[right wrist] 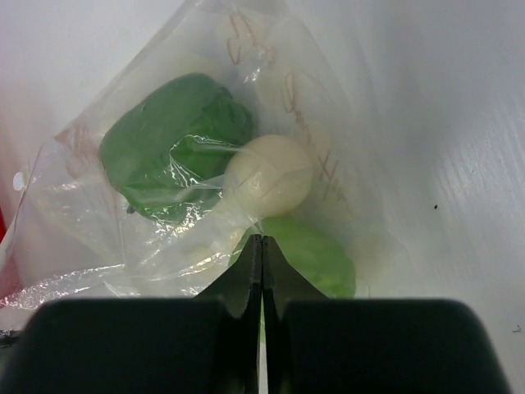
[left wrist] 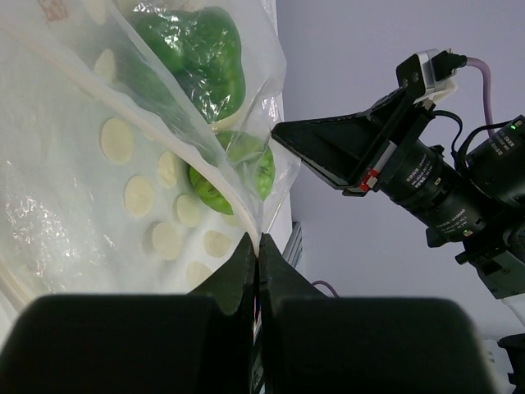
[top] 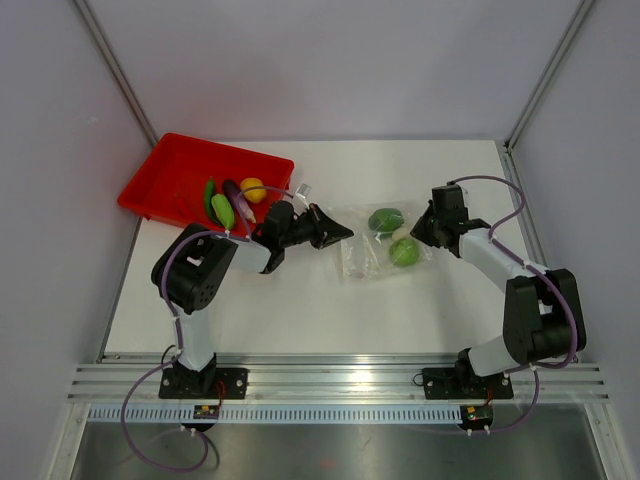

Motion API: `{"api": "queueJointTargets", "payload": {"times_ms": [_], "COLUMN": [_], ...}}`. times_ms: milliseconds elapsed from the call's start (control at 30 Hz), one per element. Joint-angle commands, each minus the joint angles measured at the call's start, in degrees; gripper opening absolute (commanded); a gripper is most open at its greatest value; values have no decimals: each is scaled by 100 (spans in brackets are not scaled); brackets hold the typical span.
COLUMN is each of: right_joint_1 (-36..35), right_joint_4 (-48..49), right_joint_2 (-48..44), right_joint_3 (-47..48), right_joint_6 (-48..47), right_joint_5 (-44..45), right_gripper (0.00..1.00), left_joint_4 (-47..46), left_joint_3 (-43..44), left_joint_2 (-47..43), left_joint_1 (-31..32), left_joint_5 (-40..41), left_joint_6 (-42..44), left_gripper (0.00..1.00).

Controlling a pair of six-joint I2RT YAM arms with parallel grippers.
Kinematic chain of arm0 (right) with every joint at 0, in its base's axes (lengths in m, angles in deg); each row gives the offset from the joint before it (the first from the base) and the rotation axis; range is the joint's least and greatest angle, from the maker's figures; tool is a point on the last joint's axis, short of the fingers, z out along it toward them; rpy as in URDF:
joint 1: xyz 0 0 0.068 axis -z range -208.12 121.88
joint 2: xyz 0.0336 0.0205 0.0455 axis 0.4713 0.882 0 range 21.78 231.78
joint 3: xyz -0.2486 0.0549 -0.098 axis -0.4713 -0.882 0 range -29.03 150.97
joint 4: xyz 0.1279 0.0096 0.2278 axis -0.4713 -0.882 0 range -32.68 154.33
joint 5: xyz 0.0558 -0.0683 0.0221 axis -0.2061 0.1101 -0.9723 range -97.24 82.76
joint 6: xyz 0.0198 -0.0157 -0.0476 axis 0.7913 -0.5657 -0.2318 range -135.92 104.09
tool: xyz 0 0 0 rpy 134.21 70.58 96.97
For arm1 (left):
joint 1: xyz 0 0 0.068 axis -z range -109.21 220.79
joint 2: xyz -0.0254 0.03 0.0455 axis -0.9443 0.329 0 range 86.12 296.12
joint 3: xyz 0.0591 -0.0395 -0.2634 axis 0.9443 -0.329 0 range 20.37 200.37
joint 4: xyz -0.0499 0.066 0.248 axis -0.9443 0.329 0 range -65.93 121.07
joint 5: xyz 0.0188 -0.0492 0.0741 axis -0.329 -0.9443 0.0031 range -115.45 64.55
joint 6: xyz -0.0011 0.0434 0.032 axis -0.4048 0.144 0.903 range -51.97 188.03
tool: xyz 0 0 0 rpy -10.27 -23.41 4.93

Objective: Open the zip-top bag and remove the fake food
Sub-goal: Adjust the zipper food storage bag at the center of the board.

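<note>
The clear zip-top bag (top: 365,250) lies on the white table, right of centre. Inside it are a green pepper (top: 386,219), a round green fruit (top: 404,252) and a cream ball (right wrist: 269,175). My left gripper (top: 345,232) is shut on the bag's left edge, with the film pinched between its tips in the left wrist view (left wrist: 258,245). My right gripper (top: 418,230) is at the bag's right side; its jaws are closed with the tips on the film (right wrist: 262,240). More fake food lies in the red tray: green pieces (top: 220,210), a purple one (top: 238,198) and a yellow one (top: 253,189).
The red tray (top: 150,175) sits at the back left, just behind my left arm. Grey walls enclose the table on the left, back and right. The right arm's wrist camera (left wrist: 394,139) shows close by in the left wrist view.
</note>
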Motion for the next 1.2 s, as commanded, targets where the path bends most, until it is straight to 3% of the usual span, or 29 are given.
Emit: {"api": "queueJointTargets", "payload": {"times_ms": [0,300,500,667,767,933,1167], "right_joint_1": [-14,-14,-14,-14,-14,-14,4], "right_joint_4": [42,-46,-63,-54,-54,-81,-125], "right_joint_2": [-230,-924,-811,-749,-732,-714,-784], "right_joint_3": [136,-110,-75,-75,-75,-93,-128], "right_joint_6": [34,175,210,219,236,368,509], "right_joint_5": [151,819,784,758,784,890,1136], "right_gripper": [0,0,0,0,0,0,0], "left_joint_4": [-412,-615,-694,-711,-720,-150,-202], "left_joint_3": [89,-52,-87,-148,-236,-368,-518], "left_joint_2": [-16,-130,-112,-68,-86,-139,-147], "left_joint_1": [-13,-154,-181,-207,-251,-286,-286], "left_joint_5": [-152,-196,-214,-188,-126,50,147], "left_joint_6": [-16,-139,-201,-289,-324,-254,-324], "left_gripper": [0,0,1,32,41,42,38]}}
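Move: The zip-top bag is gripped at both sides: the left fingers hold its mouth rim, with the bag's middle about 8 cm to their right, level ahead, some 6 cm below. The right fingers hold its top film, the middle about 8 cm to their left and 3 cm below. From the right hand, the light green vegetable lies 3 cm left and 3 cm back, the dark green pepper 8 cm left and 3 cm ahead, both about 4 cm lower. The bag's top film is still pinched by the right hand, which hoists it about 4.5 cm, then sinks a centimetre while drifting some 2 cm right. The left hand first rises 1 cm with the rim held, then opens its fingers to nearly half and lets go, drawing about 2.5 cm left, away from the bag, and dropping nearly 4 cm from its peak. ##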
